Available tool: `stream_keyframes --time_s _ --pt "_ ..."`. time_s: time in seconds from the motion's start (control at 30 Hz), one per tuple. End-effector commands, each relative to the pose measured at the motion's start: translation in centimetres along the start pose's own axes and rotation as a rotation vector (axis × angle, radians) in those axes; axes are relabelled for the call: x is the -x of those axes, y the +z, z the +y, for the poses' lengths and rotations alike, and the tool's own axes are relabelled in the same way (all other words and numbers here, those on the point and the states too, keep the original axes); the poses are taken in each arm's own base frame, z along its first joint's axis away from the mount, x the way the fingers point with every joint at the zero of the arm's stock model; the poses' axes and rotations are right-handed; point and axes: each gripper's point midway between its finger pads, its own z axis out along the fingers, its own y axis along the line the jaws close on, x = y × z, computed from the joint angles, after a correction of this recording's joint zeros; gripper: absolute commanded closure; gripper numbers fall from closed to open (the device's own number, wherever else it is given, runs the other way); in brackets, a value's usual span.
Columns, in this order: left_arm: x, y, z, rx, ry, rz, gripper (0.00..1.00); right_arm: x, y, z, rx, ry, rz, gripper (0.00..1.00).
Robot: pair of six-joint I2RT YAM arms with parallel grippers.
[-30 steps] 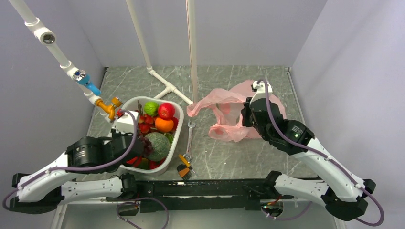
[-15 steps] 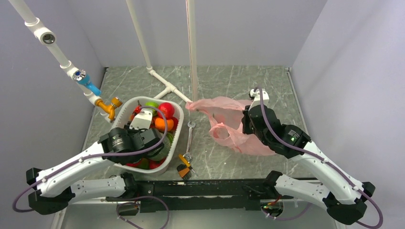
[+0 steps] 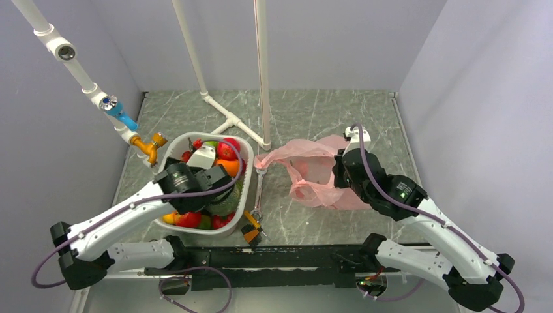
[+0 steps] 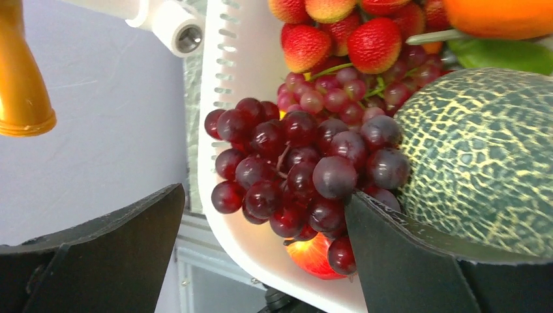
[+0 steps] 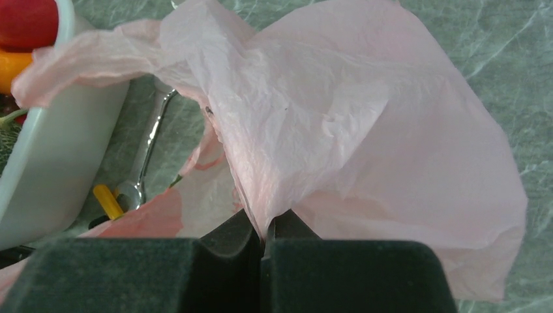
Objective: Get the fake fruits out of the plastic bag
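The pink plastic bag lies crumpled on the table right of the white basket. My right gripper is shut on a fold of the bag, as the right wrist view shows. No fruit shows inside the bag. The red fruit and orange fruit lie in the basket, and the green fruit peeks out behind my left wrist. My left gripper is open over the basket, its fingers on either side of the purple grapes, beside the melon.
A wrench and an orange-and-black tool lie between basket and bag. White pipes and a vertical pole stand behind. An orange tap nozzle sits left of the basket. Strawberries fill the basket's far end.
My left arm has swung right and forward over the basket. My right gripper has drawn the bag toward the near side, and the bag has flattened and shifted.
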Motion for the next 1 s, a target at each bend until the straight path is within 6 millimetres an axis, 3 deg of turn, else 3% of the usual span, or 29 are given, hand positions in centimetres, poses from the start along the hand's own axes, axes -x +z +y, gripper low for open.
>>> stream_keyframes --time_s 0.0,0.07,0.17,0.3,0.53,0.7,0.8,0.97 --pt "2.5 -2.5 -3.1 -0.292 -0.157 -0.076 0.01 -0.3 0.0 -1.0 -0.049 0.017 -0.004 1.00" --pt "3.3 -4.0 -4.1 -0.432 -0.186 -0.122 0.01 -0.4 0.1 -1.2 -0.068 0.023 0.001 1.00" --pt "5.0 -6.6 -4.5 -0.602 -0.236 -0.215 0.01 -0.4 0.1 -1.0 -0.063 0.029 0.015 0.84" --pt "6.6 -9.3 -3.0 -0.711 -0.304 -0.307 0.01 -0.4 -0.5 -0.4 -0.019 0.037 0.026 0.57" --pt "7.8 -11.5 -0.5 -0.749 -0.353 -0.373 0.00 1.0 -2.6 0.7 0.081 0.062 0.001 0.31" --pt "9.3 -14.0 0.6 -0.850 -0.404 -0.478 0.01 2.8 -4.8 0.2 0.096 0.065 -0.040 0.06" --pt "10.1 -15.6 2.0 -0.904 -0.448 -0.560 0.01 3.9 -6.1 -0.6 0.083 0.061 -0.069 0.01" --pt "11.0 -18.9 5.7 -0.995 -0.527 -0.751 0.01 6.1 -8.5 -1.8 0.072 0.062 -0.132 0.01"
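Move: The left gripper is already open over the box's left side. The dark grapes lie about 2 cm to its right, 1 cm ahead and 3 cm below; the melon is some 13 cm right, 4 cm back and 5 cm down, the strawberries about 7 cm right and 5 cm ahead. The right gripper still pinches the bag's rim; the bag's middle lies roughly 4 cm left and 8 cm below, level fore and aft, and the wrench 22 cm left, 6 cm back. Sink the right gripper about 1 cm, open it wide to let go of the bag's rim, then lift it some 8 cm while easing back. Meanwhile raise the open left gripper about 15 cm away from the dark grapes, swinging right early and then drawing back a little, rolling its left side down some 50 degrees and turning clockwise. ##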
